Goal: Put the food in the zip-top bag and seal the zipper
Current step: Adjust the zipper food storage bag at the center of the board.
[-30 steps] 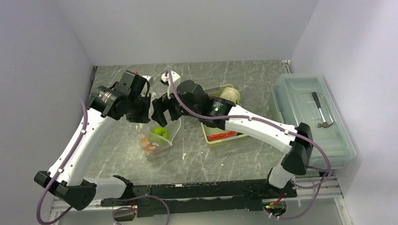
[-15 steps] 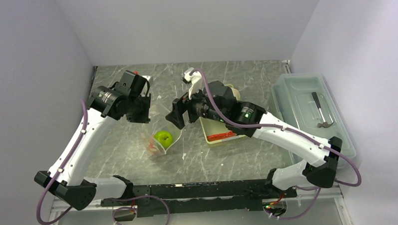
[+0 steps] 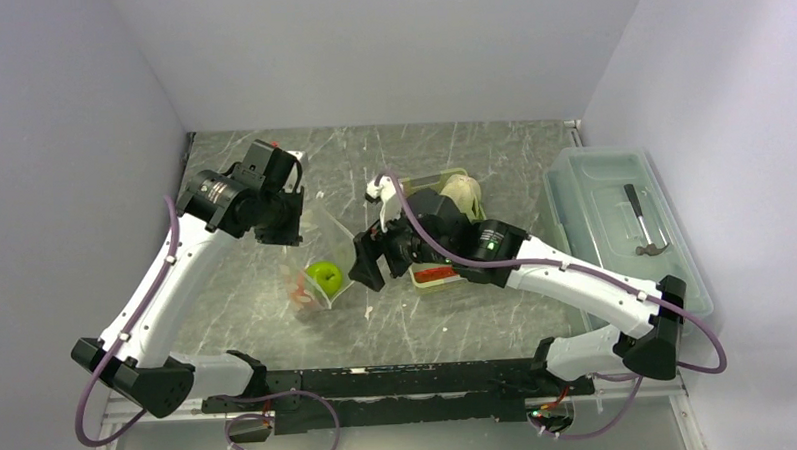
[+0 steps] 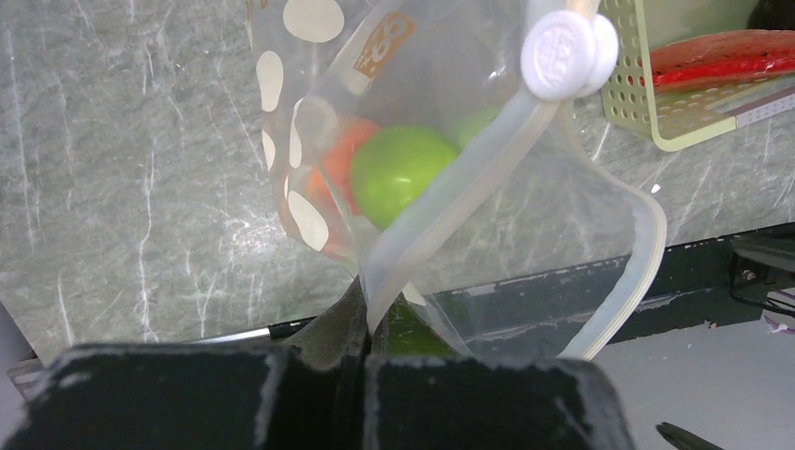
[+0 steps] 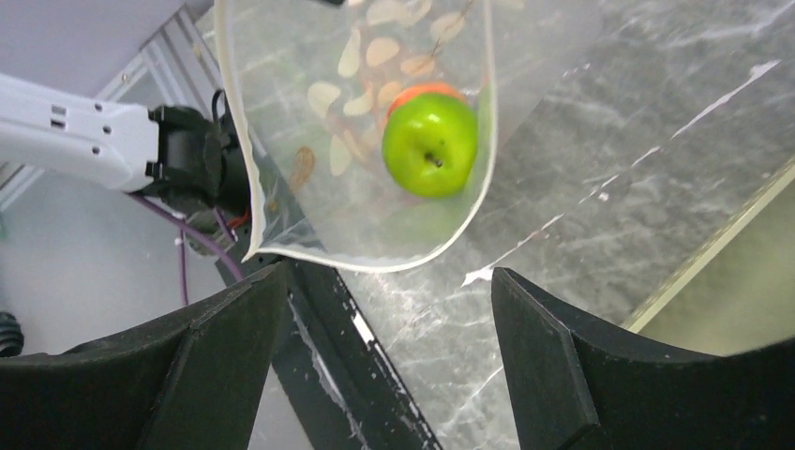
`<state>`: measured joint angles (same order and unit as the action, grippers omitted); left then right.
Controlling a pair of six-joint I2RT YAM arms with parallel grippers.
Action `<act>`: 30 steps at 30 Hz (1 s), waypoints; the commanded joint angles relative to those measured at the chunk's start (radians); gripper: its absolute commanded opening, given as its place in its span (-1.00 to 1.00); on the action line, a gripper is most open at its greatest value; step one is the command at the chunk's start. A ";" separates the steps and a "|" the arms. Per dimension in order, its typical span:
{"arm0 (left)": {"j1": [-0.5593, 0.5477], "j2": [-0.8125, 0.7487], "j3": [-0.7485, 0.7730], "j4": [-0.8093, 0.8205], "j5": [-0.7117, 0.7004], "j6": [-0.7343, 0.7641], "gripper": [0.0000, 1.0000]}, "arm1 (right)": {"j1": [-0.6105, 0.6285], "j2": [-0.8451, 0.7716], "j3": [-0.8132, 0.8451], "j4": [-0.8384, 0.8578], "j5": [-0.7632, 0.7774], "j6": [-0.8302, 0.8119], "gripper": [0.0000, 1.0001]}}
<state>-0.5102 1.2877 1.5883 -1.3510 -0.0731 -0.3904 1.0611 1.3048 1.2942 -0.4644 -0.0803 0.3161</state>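
Note:
The zip-top bag (image 3: 321, 260) is clear with white dots and hangs with its mouth open. My left gripper (image 3: 286, 221) is shut on the zipper (image 4: 469, 197) at the mouth's edge, and in its wrist view the left gripper (image 4: 367, 323) pinches that strip. Inside the bag lie a green round fruit (image 3: 325, 277) (image 5: 431, 143) and an orange-red ball (image 4: 342, 155). My right gripper (image 3: 361, 271) (image 5: 389, 347) stands open and empty just right of the bag. A red strip (image 3: 438, 275) lies in the yellow-green basket (image 3: 427, 286).
A pale leafy piece (image 3: 463, 193) sits at the basket's far end. A clear lidded box (image 3: 620, 227) with a hammer on its lid stands at the right edge. The black rail of the arm bases (image 3: 400, 375) runs along the near edge.
My right gripper has left the bag's mouth, swung right, then come down near the bag's right side, its jaws narrowing a little. The green fruit now rests in the bag.

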 commanded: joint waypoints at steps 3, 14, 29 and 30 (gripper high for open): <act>-0.002 -0.005 0.025 0.028 0.010 -0.028 -1.00 | 0.022 -0.018 -0.036 0.026 0.025 0.117 0.66; -0.001 -0.013 0.026 0.018 0.027 -0.020 -1.00 | 0.022 0.145 0.117 -0.026 0.246 0.203 0.56; -0.002 -0.038 0.032 0.003 0.032 -0.015 -1.00 | 0.022 0.293 0.259 -0.129 0.378 0.156 -0.24; -0.002 -0.040 0.035 0.002 0.033 -0.015 -1.00 | 0.022 0.295 0.261 -0.132 0.383 0.152 -0.29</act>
<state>-0.5102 1.2842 1.5883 -1.3514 -0.0574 -0.4049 1.0817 1.5909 1.5085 -0.5598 0.2417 0.4900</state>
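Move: The free right-hand rim of the zipper food storage bag is about 6 cm ahead of the open right hand, 4 cm to its left and some 4 cm lower. The green apple in the bag lies about 3 cm ahead, 10 cm left and 13 cm below; the basket is some 15 cm ahead, 18 cm right and 12 cm below. From the left hand, that rim is about 11 cm right, level fore and aft, 2 cm lower. Left holding, the right reaches about 6 cm forward and down-left, turns clockwise and half-closes around the bag's rim. ##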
